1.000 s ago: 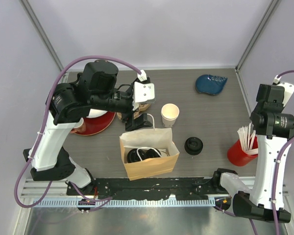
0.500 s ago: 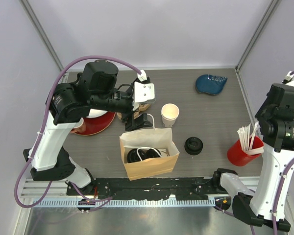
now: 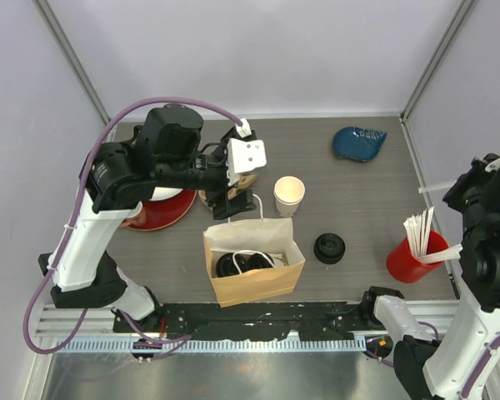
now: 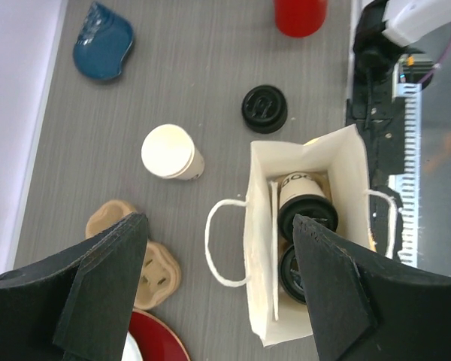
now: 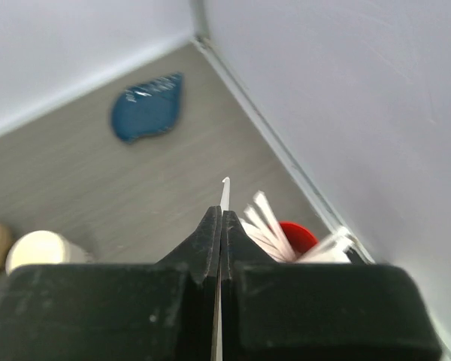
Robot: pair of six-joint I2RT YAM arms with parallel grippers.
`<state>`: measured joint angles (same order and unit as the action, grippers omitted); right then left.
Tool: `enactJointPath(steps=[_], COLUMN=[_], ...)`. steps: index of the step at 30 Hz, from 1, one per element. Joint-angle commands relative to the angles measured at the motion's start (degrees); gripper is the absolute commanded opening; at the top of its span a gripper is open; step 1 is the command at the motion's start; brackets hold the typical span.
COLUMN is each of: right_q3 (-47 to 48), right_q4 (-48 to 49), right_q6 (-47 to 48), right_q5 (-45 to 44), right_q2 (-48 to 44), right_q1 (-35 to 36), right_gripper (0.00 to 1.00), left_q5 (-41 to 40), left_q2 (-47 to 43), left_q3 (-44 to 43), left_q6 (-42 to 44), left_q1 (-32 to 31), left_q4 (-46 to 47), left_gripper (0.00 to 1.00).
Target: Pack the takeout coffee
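The takeout coffee, two white cups with black lids (image 4: 307, 207) (image 4: 293, 272), lies inside the open brown paper bag (image 3: 252, 287) near the table's front. In the top view their lids (image 3: 243, 264) show through the bag's mouth. My left gripper (image 4: 219, 248) hangs open above the bag's far side (image 4: 259, 248) and its white handle, holding nothing. My right gripper (image 5: 221, 214) is shut on a thin white paper-wrapped straw (image 5: 225, 192), high above the red cup (image 5: 297, 237). The straw (image 3: 433, 188) pokes out leftward in the top view.
A lidless white paper cup (image 3: 288, 193) stands behind the bag. A stack of black lids (image 3: 328, 247) sits right of the bag. The red cup (image 3: 408, 258) holds several straws. A blue dish (image 3: 358, 142), a tan cup carrier (image 4: 154, 274) and a red plate (image 3: 162, 210) lie further back.
My right arm has lifted up and to the right, away from the red cup, with the straw in its jaws. The left arm has barely moved.
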<state>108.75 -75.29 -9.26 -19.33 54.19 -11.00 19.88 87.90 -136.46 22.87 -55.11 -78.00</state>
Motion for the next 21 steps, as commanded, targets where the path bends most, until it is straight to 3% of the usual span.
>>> enactJointPath(steps=[1,5,9,14,21], right_q3=[2.08,-0.28,-5.82,-6.62,-16.28], right_q4=[10.94,17.09,29.98,38.09,65.95], right_q6=[0.82,-0.76,-7.34,-15.34,-36.69], right_q5=[15.79,35.72,58.64,73.88,87.96], right_q2=[-2.16,-1.81,-2.60,-2.69,-9.28], right_q1=[-0.25,-0.25,-0.25,-0.25,0.63], right_gripper=[0.01,0.01,0.01,0.01,0.01], left_q5=[-9.13,-10.91,-11.79,-14.59,-17.15], left_q2=[-2.20,-3.78,-6.68,-10.28,-13.98], left_q3=[2.34,4.53,6.91,11.92,15.52], left_q6=[-1.51,-2.04,-1.87,-1.34,0.24], left_q1=[0.44,3.42,7.82,12.13,18.72], left_q4=[-5.06,-4.10,-2.61,-1.46,0.12], left_gripper=[0.82,0.81,0.81,0.81,0.82])
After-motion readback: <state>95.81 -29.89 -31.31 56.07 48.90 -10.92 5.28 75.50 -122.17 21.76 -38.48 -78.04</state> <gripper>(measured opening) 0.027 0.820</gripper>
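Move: The right hand, shut on a white straw, has the paper bag about 47 cm to its left, 2 cm nearer the base and some 32 cm below. The red cup of straws is nearly underneath, about 38 cm down and 3 cm right; the black lid lies roughly 23 cm left, 6 cm ahead. For the open left hand, the bag is about 5 cm right, 2 cm back and 33 cm below. Leftward and upward, the right hand carries the straw away from the red cup towards the bag's side, about 21 cm across and 10 cm up, turning counter-clockwise by some 75 degrees as its fingers tip up and keep their grip. Meanwhile the left hand, empty and open, swings some 12 cm left and 6 cm forward away from above the bag, turning counter-clockwise too. ##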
